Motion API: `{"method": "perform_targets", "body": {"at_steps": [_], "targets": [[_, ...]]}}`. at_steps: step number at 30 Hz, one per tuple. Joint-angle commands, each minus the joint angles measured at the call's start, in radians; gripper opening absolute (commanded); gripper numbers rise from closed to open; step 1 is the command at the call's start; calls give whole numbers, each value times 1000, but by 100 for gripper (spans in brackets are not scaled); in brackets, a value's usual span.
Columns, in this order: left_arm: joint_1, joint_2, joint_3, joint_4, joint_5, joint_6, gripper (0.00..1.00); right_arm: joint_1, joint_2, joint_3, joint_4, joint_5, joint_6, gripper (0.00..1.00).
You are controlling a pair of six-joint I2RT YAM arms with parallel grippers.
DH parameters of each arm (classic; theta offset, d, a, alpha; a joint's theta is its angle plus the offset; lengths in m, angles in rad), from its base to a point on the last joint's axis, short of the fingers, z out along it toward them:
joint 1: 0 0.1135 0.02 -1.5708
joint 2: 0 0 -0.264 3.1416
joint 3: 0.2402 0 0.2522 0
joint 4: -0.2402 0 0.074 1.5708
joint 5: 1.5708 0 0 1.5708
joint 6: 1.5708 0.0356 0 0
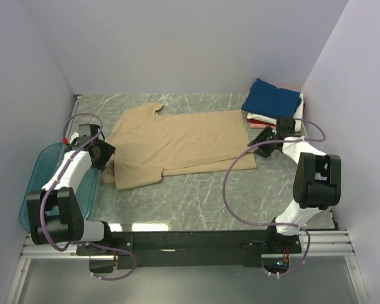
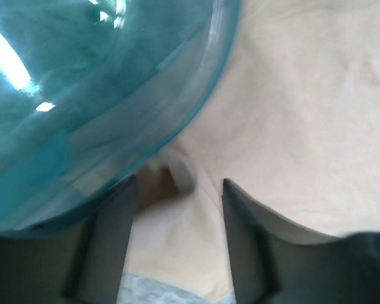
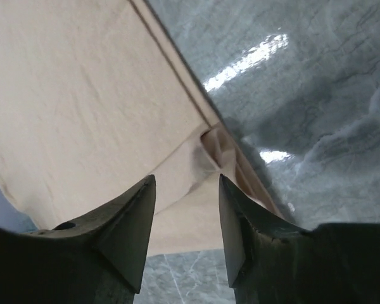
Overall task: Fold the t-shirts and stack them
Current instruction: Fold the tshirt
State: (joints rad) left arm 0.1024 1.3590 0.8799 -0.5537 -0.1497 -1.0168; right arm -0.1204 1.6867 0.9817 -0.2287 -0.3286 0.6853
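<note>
A tan t-shirt lies spread across the marble table, its near side folded over and one sleeve pointing to the back. My left gripper sits at the shirt's left edge beside the tub. In the left wrist view its jaws are apart over the tan cloth, and this gripper pinches nothing. My right gripper is at the shirt's right hem. It is open above a small raised crease in the tan cloth. A folded navy t-shirt tops a stack with white and red ones at the back right.
A translucent teal tub stands at the table's left edge and touches the shirt; it fills the upper left of the left wrist view. Bare marble table lies in front of the shirt. White walls close in on three sides.
</note>
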Motion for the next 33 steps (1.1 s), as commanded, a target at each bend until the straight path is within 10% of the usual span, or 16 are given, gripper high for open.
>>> {"method": "perform_targets", "body": {"at_steps": [1,33], "targets": [[11,-43,22,52,-5,49,68,40,-100,29,-30,60,-39,53],[-265,-92,8,71,-33,-2,82,166,-240,-139,-28,209,20,45]]}}
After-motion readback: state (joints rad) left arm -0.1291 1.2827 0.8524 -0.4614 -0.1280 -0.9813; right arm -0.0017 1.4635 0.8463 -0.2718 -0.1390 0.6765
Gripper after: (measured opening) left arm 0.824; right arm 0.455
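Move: The left hand, just off the shirt's left end and some 3 cm above it, has the folded-in sleeve about 11 cm to its right and 6 cm back; the tray's middle is some 17 cm left and 10 cm back. From the right hand, low over the shirt's right end, the near strip lies 5 cm straight back, the upper layer's curled corner about 1 cm ahead and 1 cm right, and the shirt stack roughly 16 cm ahead and 8 cm right. With its fingers already parted and staying about half open, the right hand makes a loop over the shirt's right end: up and left by 4 to 5 cm, back and down towards the near strip, then right and briefly left again, ending about 4 cm back from its start and still low over the cloth. The left hand opens its fingers wider and edges up off the shirt, then sweeps about 8 cm right, away from the tray and towards the folded-in sleeve, turning some 15 degrees clockwise and finishing a couple of centimetres higher. ##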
